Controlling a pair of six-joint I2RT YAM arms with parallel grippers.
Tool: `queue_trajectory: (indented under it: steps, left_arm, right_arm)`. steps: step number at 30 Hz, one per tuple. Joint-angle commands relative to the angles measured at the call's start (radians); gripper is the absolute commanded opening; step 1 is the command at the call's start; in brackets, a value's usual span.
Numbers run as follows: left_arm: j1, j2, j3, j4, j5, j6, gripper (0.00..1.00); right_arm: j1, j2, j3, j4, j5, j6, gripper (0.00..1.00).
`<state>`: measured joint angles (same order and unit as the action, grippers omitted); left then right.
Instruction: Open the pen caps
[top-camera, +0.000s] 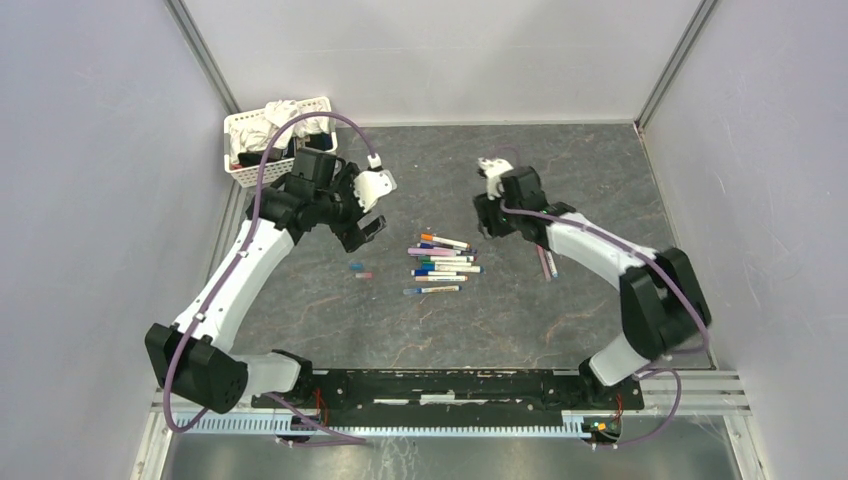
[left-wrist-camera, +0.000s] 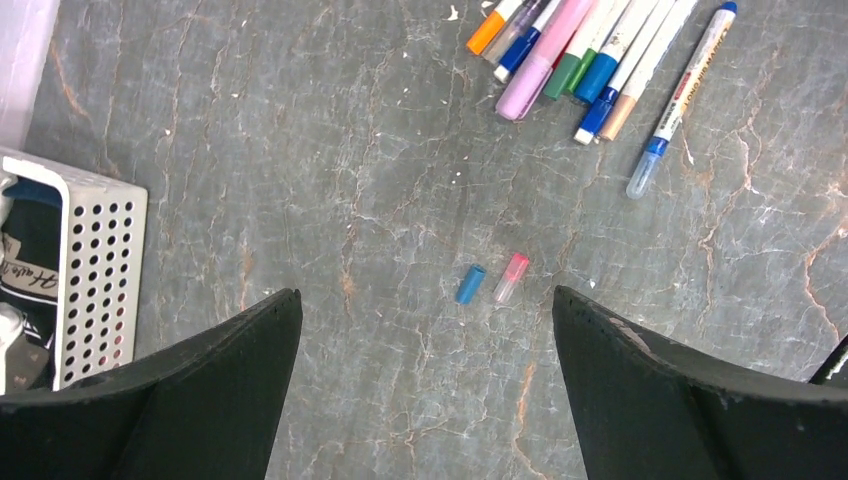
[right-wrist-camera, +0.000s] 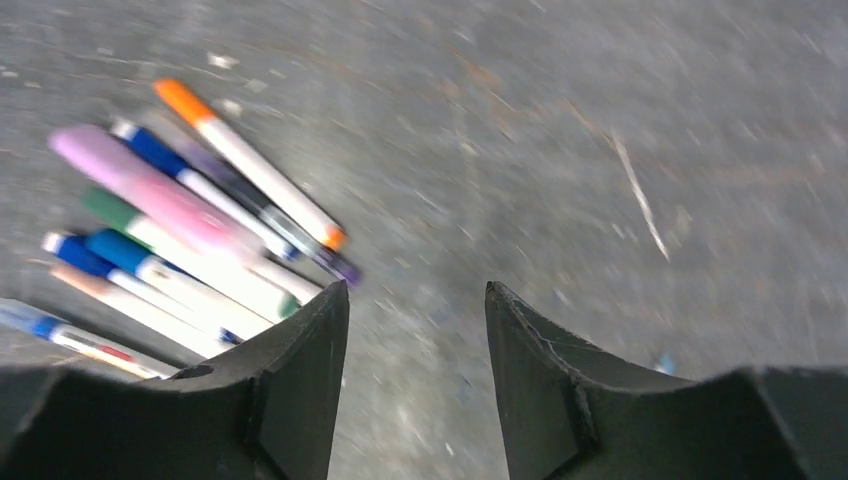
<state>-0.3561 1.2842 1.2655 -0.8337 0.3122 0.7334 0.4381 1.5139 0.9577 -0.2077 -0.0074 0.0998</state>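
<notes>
Two loose pen caps lie side by side on the grey table, a blue one and a pink one. A heap of capped pens lies in the middle, with caps in orange, blue, green and purple. My left gripper hangs open above the table just short of the two loose caps, its jaws spread wide and empty. My right gripper hovers open to the right of the heap, holding nothing. The right wrist view is motion-blurred.
A white perforated basket with cloths in it stands at the back left, close to my left arm. Two more pens lie apart under the right forearm. Walls enclose the table on three sides.
</notes>
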Motion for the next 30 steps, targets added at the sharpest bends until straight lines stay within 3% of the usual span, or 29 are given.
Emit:
queue_trajectory:
  steps: [1,10,20,27,30]
  left_arm:
    - [0.016,-0.007,0.048,-0.002,-0.029,-0.104,1.00]
    - [0.028,0.004,0.048,-0.059,-0.016,-0.126,1.00]
    - [0.029,0.007,0.050,-0.078,-0.002,-0.124,1.00]
    - [0.028,0.016,0.061,-0.080,0.004,-0.126,1.00]
    - [0.028,0.022,0.062,-0.082,0.004,-0.126,1.00]
  right_arm:
    - [0.094,0.162,0.160,-0.004,-0.135,-0.130,0.56]
    - [0.148,0.374,0.342,-0.033,-0.238,-0.163,0.46]
    - [0.153,0.451,0.353,-0.057,-0.232,-0.179,0.40]
    - [0.154,0.448,0.311,-0.056,-0.126,-0.195,0.39]
    - [0.152,0.445,0.307,-0.053,-0.062,-0.192,0.34]
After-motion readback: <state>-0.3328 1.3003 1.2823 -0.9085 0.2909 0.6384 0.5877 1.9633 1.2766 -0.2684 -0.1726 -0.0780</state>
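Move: The orange-capped pen's middle lies about 14 cm to the right hand's left, 2 cm farther out and 8 cm below. The purple pen is snug along that pen's near side, about 13 cm left of the hand and level with it. The pink highlighter is some 18 cm left and 1 cm back; the uncapped pens lie 11 cm right and 4 cm back. From the left hand, the orange-capped pen is roughly 20 cm right, 5 cm ahead and 20 cm below. The right fingers come down astride the tail half of the orange-capped pen, catching the purple pen between them too, and narrow from just over half open until they touch the pens' outer sides. The right hand first sweeps left about 10 cm, then sinks some 7 cm, turning roughly 20 degrees counter-clockwise and tipping its fingers steeper. ##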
